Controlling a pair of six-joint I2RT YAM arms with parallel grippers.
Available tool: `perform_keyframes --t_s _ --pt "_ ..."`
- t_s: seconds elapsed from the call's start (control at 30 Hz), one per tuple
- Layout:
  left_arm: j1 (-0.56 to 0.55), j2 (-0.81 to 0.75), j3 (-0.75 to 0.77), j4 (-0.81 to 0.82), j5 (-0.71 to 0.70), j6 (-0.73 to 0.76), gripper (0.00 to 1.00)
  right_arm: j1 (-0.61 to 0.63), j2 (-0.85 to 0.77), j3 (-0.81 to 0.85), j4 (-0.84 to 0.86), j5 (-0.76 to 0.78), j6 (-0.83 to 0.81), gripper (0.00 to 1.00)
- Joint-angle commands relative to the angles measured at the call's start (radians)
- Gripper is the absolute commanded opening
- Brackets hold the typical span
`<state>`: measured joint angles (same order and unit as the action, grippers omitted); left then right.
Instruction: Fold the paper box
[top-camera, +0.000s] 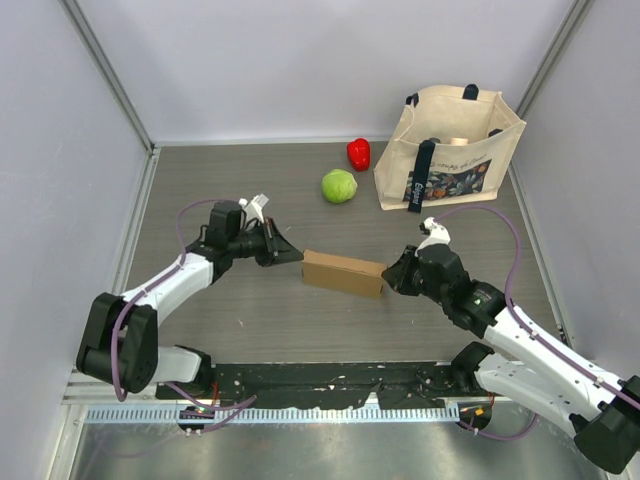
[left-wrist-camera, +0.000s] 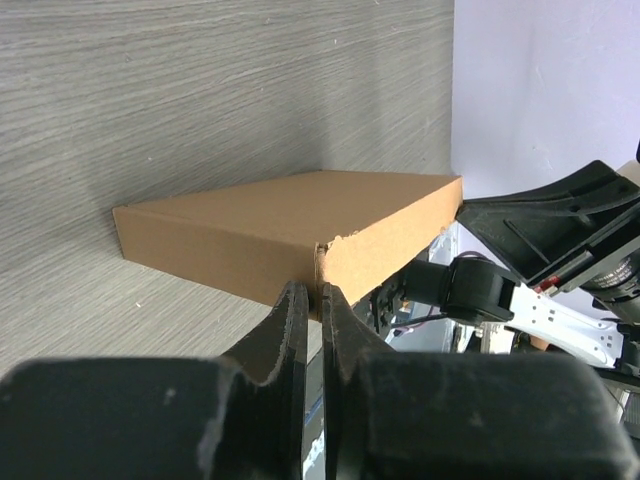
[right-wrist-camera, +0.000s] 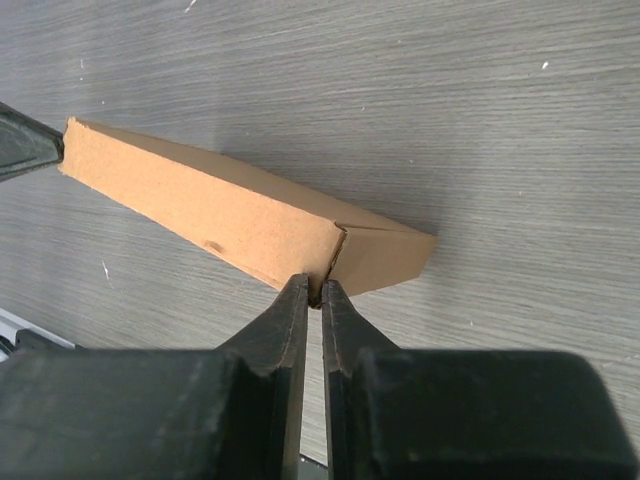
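The paper box (top-camera: 343, 272) is a closed brown cardboard box standing on edge on the grey table between my two grippers. My left gripper (top-camera: 297, 256) is shut, with its tips against the box's left end. In the left wrist view the tips (left-wrist-camera: 312, 292) meet the near corner seam of the box (left-wrist-camera: 290, 215). My right gripper (top-camera: 388, 279) is shut, with its tips against the box's right end. In the right wrist view the tips (right-wrist-camera: 314, 290) touch the corner seam of the box (right-wrist-camera: 220, 210). Both grippers pinch cardboard.
A beige tote bag (top-camera: 450, 150) stands at the back right. A green round vegetable (top-camera: 339, 186) and a red pepper (top-camera: 358, 153) lie behind the box. Grey walls close in the table on three sides.
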<state>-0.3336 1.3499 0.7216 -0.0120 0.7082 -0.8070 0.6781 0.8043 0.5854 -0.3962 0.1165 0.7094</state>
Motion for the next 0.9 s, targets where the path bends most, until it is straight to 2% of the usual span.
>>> perform_keyframes --t_s 0.0,0.17,0.27,0.37,0.47,0.57,0.67,0.7,0.87 --pt "-0.019 -0.001 -0.080 -0.157 -0.061 0.049 0.07 0.001 0.021 -0.079 -0.004 -0.103 -0.028 0.09" --pt "-0.019 -0.095 -0.113 -0.235 -0.085 0.055 0.11 0.003 0.015 -0.137 0.000 -0.236 0.013 0.14" --pt "-0.019 -0.152 -0.116 -0.302 -0.119 0.075 0.18 0.005 -0.017 -0.142 -0.051 -0.253 0.027 0.16" --pt "-0.019 -0.202 -0.110 -0.351 -0.138 0.084 0.29 0.003 -0.040 -0.115 -0.108 -0.252 0.022 0.19" --pt "-0.019 -0.260 -0.067 -0.414 -0.167 0.094 0.45 0.003 -0.051 -0.067 -0.147 -0.242 0.015 0.26" --pt "-0.019 -0.296 -0.010 -0.474 -0.190 0.107 0.51 0.003 -0.047 -0.024 -0.165 -0.216 -0.002 0.34" --pt "-0.019 -0.301 0.048 -0.532 -0.199 0.137 0.52 0.003 -0.034 0.002 -0.165 -0.186 -0.016 0.41" --pt "-0.019 -0.296 0.062 -0.537 -0.207 0.140 0.56 0.003 -0.022 0.004 -0.161 -0.179 -0.018 0.43" --pt "-0.019 -0.212 0.061 -0.435 -0.188 0.124 0.63 0.001 0.058 0.005 -0.078 -0.101 -0.030 0.47"
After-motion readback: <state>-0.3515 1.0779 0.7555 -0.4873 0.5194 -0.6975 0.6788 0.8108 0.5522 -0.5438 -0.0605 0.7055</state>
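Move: The paper box stands on its long side between the hands, with shut fingertips at each end's upper corner. Its middle lies about 10 cm right of the left hand, 1 cm back and 6 cm below; from the right hand it is some 10 cm left, 3 cm ahead and 6 cm below. The cabbage sits about 24 cm ahead of the left hand and 10 cm to its right, some 8 cm lower. The box's upper corners are let go at both ends as the two hands draw back and spread their fingers to about half open. The left hand goes back some 6 cm and 4 cm left, away from the box, dips slightly, then lifts. The right first edges left, then swings back and down about 4 cm, its wrist tipping down some 10 degrees. ##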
